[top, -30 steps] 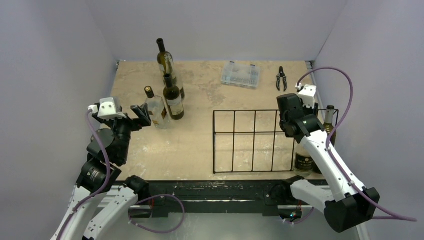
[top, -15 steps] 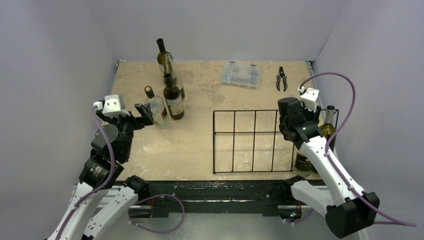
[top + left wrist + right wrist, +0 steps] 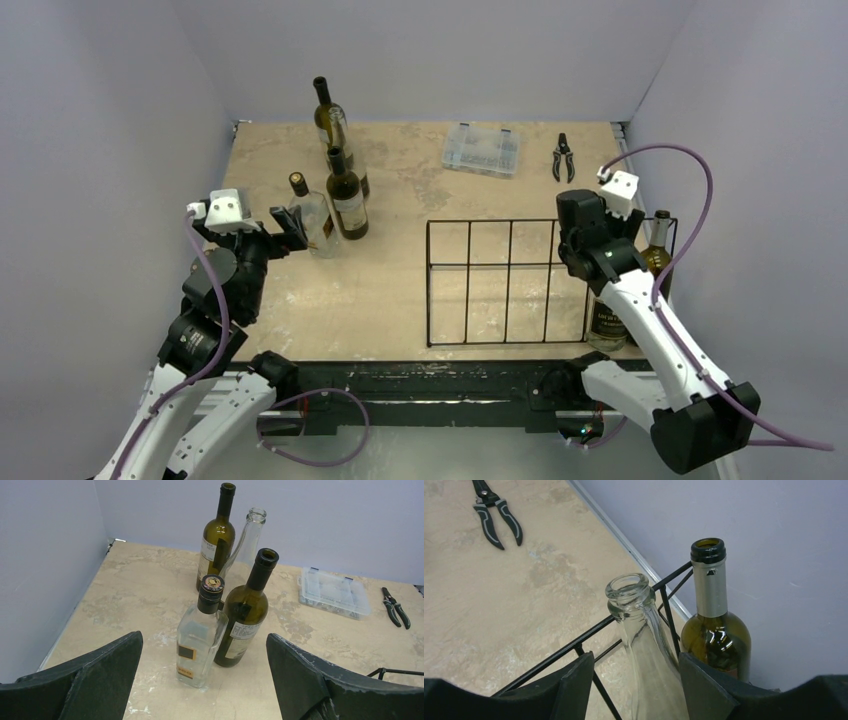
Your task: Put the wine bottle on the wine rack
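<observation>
The black wire wine rack (image 3: 508, 265) stands at the right of the table, and its top wire (image 3: 589, 631) crosses the right wrist view. A clear glass wine bottle (image 3: 644, 645) stands upright in the rack's right end; its lower part (image 3: 605, 322) shows under my right arm. My right gripper (image 3: 635, 657) straddles its neck, open, with a gap on the left side. My left gripper (image 3: 204, 636) is wide open and empty, facing a square clear bottle (image 3: 200, 640) and a dark green bottle (image 3: 245, 625).
A green bottle (image 3: 716, 635) stands close beside the clear one near the right wall. Two more bottles (image 3: 330, 120) stand at the back left. A clear plastic box (image 3: 481, 150) and pliers (image 3: 564, 158) lie at the back. Walls enclose three sides.
My right gripper's jaws have spread apart from the clear bottle's neck. The left arm shifted slightly a second ago and has held still since.
</observation>
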`<act>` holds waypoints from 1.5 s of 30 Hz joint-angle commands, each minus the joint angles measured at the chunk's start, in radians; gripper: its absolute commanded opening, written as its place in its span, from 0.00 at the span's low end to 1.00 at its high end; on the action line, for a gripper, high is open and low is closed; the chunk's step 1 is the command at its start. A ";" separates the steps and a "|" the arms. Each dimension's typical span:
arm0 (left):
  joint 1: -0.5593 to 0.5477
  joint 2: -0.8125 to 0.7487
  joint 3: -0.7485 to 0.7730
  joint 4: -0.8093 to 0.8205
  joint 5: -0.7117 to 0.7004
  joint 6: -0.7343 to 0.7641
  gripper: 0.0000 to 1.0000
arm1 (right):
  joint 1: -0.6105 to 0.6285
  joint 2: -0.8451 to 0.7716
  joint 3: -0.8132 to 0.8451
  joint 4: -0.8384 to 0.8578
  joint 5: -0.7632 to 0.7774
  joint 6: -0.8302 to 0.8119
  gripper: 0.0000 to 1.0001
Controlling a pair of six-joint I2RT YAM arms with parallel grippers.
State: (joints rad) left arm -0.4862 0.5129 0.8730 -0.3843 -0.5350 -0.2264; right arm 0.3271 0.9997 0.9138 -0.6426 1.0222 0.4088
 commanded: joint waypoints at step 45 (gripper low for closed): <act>-0.006 -0.055 0.019 0.043 -0.050 0.027 0.95 | 0.382 0.052 0.158 0.676 -0.955 0.143 0.99</act>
State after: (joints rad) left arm -0.4862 0.4656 0.8787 -0.3832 -0.5594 -0.2234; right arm 0.6113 0.9615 0.9688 -0.0273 -0.0536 0.5564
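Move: The next green wine bottle stands far over to the right hand's left, some 54 cm, about 9 cm farther out, its middle about 8 cm lower. The capped square bottle is 5 cm left of that bottle and 4 cm nearer. Right at the hand is the clear bottle just racked, its middle about 9 cm back and 10 cm below, with the racked green bottle 8 cm to its right. From the left hand the standing green bottle is about 13 cm ahead, 10 cm right and 17 cm below. Up and then in a wide sweep to its left, the empty right hand leaves the clear bottle's neck, climbing about 13 cm overall and travelling nearly 30 cm left over the rack towards the standing bottles. The wrist swings round counter-clockwise so the fingers, first aimed forward-right and dipping, end level and forward-left. The already parted fingers spread fully. ##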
